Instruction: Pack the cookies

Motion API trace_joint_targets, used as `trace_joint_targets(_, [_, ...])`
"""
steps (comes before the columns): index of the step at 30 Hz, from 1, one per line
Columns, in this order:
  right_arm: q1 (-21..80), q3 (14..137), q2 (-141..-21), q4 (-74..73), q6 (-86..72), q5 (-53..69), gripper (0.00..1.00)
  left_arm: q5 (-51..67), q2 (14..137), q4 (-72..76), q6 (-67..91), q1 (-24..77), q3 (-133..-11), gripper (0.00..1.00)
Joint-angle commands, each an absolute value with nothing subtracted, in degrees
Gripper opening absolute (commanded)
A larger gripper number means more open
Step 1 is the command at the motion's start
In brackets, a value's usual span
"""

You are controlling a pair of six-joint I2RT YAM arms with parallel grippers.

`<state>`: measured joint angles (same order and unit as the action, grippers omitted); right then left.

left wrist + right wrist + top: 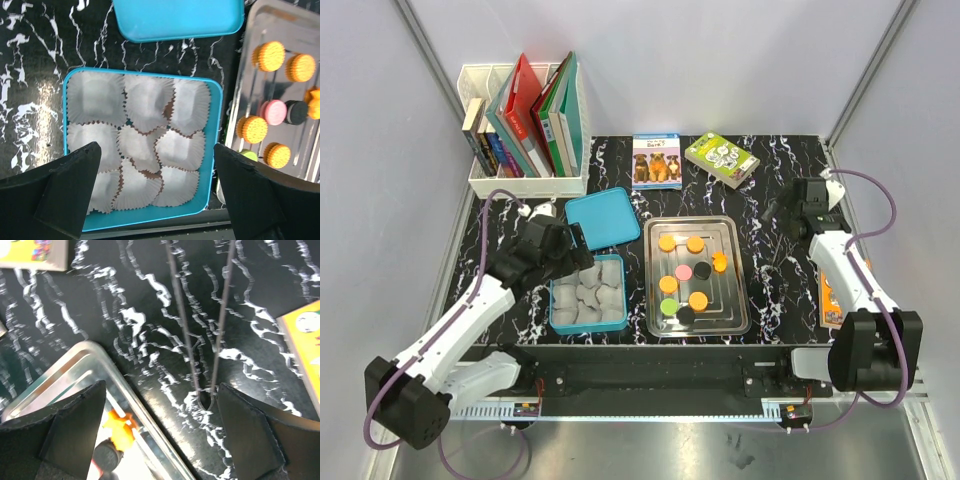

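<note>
The cookies (684, 277) lie on a steel tray (734, 232) in mid-table: several orange discs, two black, one pink and one green. The left wrist view shows them (268, 56) at the right on the tray (250, 30). Left of the tray sits an open blue box (556, 310) filled with grey paper cups (145, 102). My left gripper (572, 250) (156, 150) hovers over the box, open, with nothing between its fingers. My right gripper (782, 215) (162, 387) hangs open and holds nothing above the black marble right of the tray.
The box's blue lid (602, 217) lies just behind it. Thin metal tongs (200, 340) rest on the black marble top right of the tray. A white rack of books (525, 130) stands back left, two books (657, 160) lie at the back, and one (830, 300) lies at the right edge.
</note>
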<state>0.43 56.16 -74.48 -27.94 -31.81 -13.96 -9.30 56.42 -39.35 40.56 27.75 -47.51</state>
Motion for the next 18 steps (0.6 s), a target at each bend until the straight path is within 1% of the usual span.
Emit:
trace_joint_targets(1, [0.7,54.8,-75.7,-27.2,-32.0,-23.5,1.00,-10.2,57.2,-39.9,42.0,27.7,-49.1,0.99])
trace_joint_targets(3, [0.6,54.9,-79.6,-27.9,-31.7,-24.5,0.99,-9.8,57.7,-39.8,41.8,27.6,-48.8,0.99])
trace_joint_targets(8, [0.6,61.7,-92.3,-32.3,-30.9,-21.4,1.00,-7.9,59.1,-39.8,40.0,27.6,-49.5,0.99])
trace_joint_targets(14, [0.3,67.5,-101.0,-33.6,-31.2,-21.6,1.00,-6.1,58.3,-39.2,39.1,27.7,-49.5,0.99])
trace_joint_targets(18, [0.4,71.0,-104.6,-34.8,-30.9,-23.1,1.00,-5.9,57.7,-39.1,38.6,27.7,-49.5,0.99])
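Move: The thin metal tongs lie on the table below the right hand, their middle about 5 cm ahead, 4 cm to its right and roughly 13 cm down. From the hand, the tray's middle is some 19 cm left and 13 cm back, the orange book about 20 cm right and 12 cm back, the green box some 13 cm left and 20 cm ahead. From the left hand the tongs are about 49 cm right and 14 cm ahead. Onto the tongs, near their joined end, the right hand sinks about 11 cm with its fingers kept wide open. It first slips 2 cm to the right to line up, then drops quickly while the wrist tips the fingers some 25 degrees steeper towards the table, slowing at the bottom with a small nudge forward. No touch on the tongs can be made out. ##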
